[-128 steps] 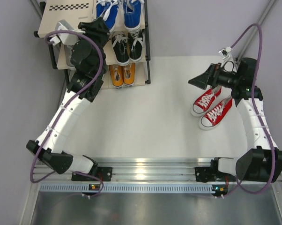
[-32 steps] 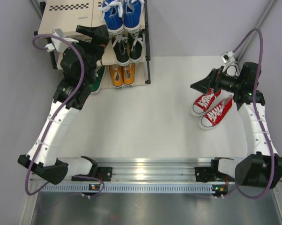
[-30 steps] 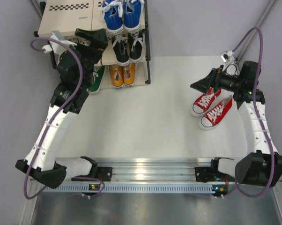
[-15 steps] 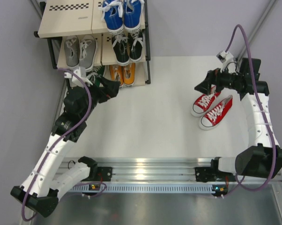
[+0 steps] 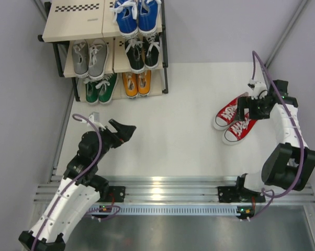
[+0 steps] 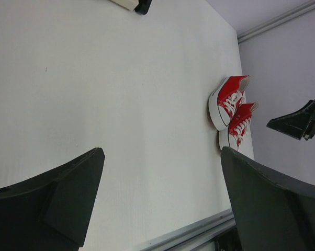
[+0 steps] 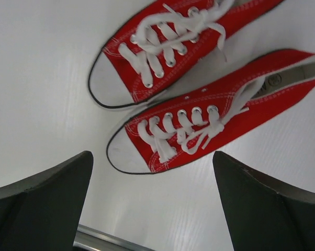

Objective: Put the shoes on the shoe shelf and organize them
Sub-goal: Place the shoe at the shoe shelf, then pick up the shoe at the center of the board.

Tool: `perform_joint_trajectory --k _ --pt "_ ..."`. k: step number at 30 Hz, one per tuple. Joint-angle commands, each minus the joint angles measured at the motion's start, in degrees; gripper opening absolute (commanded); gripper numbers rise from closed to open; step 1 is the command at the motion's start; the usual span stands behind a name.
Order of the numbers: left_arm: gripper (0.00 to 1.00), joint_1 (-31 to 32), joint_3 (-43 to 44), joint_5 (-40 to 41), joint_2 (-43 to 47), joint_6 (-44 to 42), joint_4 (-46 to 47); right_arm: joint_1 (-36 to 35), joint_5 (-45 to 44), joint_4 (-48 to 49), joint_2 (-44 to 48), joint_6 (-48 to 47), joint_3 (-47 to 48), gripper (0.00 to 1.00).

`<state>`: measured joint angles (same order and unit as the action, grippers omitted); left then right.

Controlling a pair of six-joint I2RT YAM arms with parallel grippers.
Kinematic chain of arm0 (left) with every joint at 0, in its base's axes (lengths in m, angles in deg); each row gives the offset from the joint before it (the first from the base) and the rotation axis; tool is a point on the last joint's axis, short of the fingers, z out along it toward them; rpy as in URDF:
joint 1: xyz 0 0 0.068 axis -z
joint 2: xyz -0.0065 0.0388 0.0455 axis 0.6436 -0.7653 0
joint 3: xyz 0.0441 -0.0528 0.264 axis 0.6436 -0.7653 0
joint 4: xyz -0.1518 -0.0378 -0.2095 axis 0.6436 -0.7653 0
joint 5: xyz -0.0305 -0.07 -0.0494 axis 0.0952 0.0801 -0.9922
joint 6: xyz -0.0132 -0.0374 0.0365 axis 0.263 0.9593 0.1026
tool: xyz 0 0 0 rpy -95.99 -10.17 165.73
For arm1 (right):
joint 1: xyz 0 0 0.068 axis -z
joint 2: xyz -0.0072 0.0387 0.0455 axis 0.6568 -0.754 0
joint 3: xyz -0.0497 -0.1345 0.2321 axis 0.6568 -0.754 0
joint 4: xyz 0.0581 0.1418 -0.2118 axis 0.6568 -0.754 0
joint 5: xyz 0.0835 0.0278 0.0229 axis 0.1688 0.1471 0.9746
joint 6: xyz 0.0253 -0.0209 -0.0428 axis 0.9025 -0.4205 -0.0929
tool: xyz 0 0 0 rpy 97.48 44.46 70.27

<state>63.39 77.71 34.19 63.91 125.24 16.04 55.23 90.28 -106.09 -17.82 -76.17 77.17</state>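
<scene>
The shoe shelf point(image 5: 74, 21) stands at the far left. It carries blue shoes point(image 5: 132, 15) on top, grey point(image 5: 89, 57) and black point(image 5: 143, 52) pairs in the middle, and green point(image 5: 101, 89) and orange point(image 5: 136, 83) pairs at the bottom. Two red shoes point(image 5: 235, 119) lie side by side on the table at the right, toes toward the near left. My right gripper point(image 5: 245, 110) hangs open just above them, and the nearer red shoe's point(image 7: 210, 130) toe lies ahead of its fingers point(image 7: 53, 193). My left gripper point(image 5: 125, 129) is open over bare table, far from the shelf, facing the red pair point(image 6: 232, 107).
A metal rail point(image 5: 162, 183) with both arm bases runs along the table's near edge. Grey walls close in on the left and right sides. The right gripper point(image 6: 299, 120) shows in the left wrist view beyond the red shoes.
My left arm has drawn back from the shelf toward the near left, uncovering the grey and green pairs. My right gripper has moved over the red pair and tipped downward.
</scene>
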Motion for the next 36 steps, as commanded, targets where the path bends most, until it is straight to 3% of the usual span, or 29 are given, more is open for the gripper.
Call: perform_joint_trajectory --k 1,6,12,15,19,25,36 --pt "0.98 -0.2 -2.4 -0.6 1.7 2.9 1.9 2.4 -8.4 0.3 -1.1 -1.3 -2.2 0.97" --pt "0.98 -0.2 -3.2 -1.0 0.6 1.8 2.0 4.5 -5.0 1.8 -4.9 -6.1 1.8 0.98" --pt "0.98 -0.2 -3.4 -3.4 -1.2 -0.8 2.0 5.0 7.5 -17.0 -12.7 -40.7 14.4 0.95" --pt "0.98 -0.2 -4.0 -3.6 -1.0 -0.9 2.0 5.1 7.4 -25.3 -15.8 -57.7 18.4 0.87" --pt "0.98 -0.2 -4.5 -2.8 -1.0 -0.6 2.2 5.2 3.8 -25.0 -17.5 -71.5 20.0 0.84" --pt "0.98 -0.1 -4.6 -2.3 -1.1 -0.3 2.1 4.8 2.6 -23.1 -22.3 -76.6 24.4 0.74" --pt "0.98 -0.1 -5.3 -2.1 -0.9 3.0 2.4 1.1 -2.6 -12.8 -27.1 -76.9 20.9 0.54"
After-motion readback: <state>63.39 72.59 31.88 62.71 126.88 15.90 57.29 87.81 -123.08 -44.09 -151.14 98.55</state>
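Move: The red shoe nearer the base lies almost under the right hand: its middle is level fore and aft, about 3 cm to the right and some 11 cm below, toe pointing back-left and heel ahead-right. Its mate, the farther red shoe, lies alongside, about 7 cm ahead and 2 cm left of the right hand. From the left hand, the nearer shoe is roughly 51 cm to the right, 9 cm ahead and 17 cm down. Bring the right gripper from over the nearer red shoe to its heel, about 6 cm right and 6 cm forward: dip and go right first, rise a little, then work outward and down to finish some 5 cm lower. Meanwhile turn the hand about 60 degrees counter-clockwise and narrow the fingers to just over half open, stopping close above the heel. Let the left hand sink about 5 cm over bare table, still open. ##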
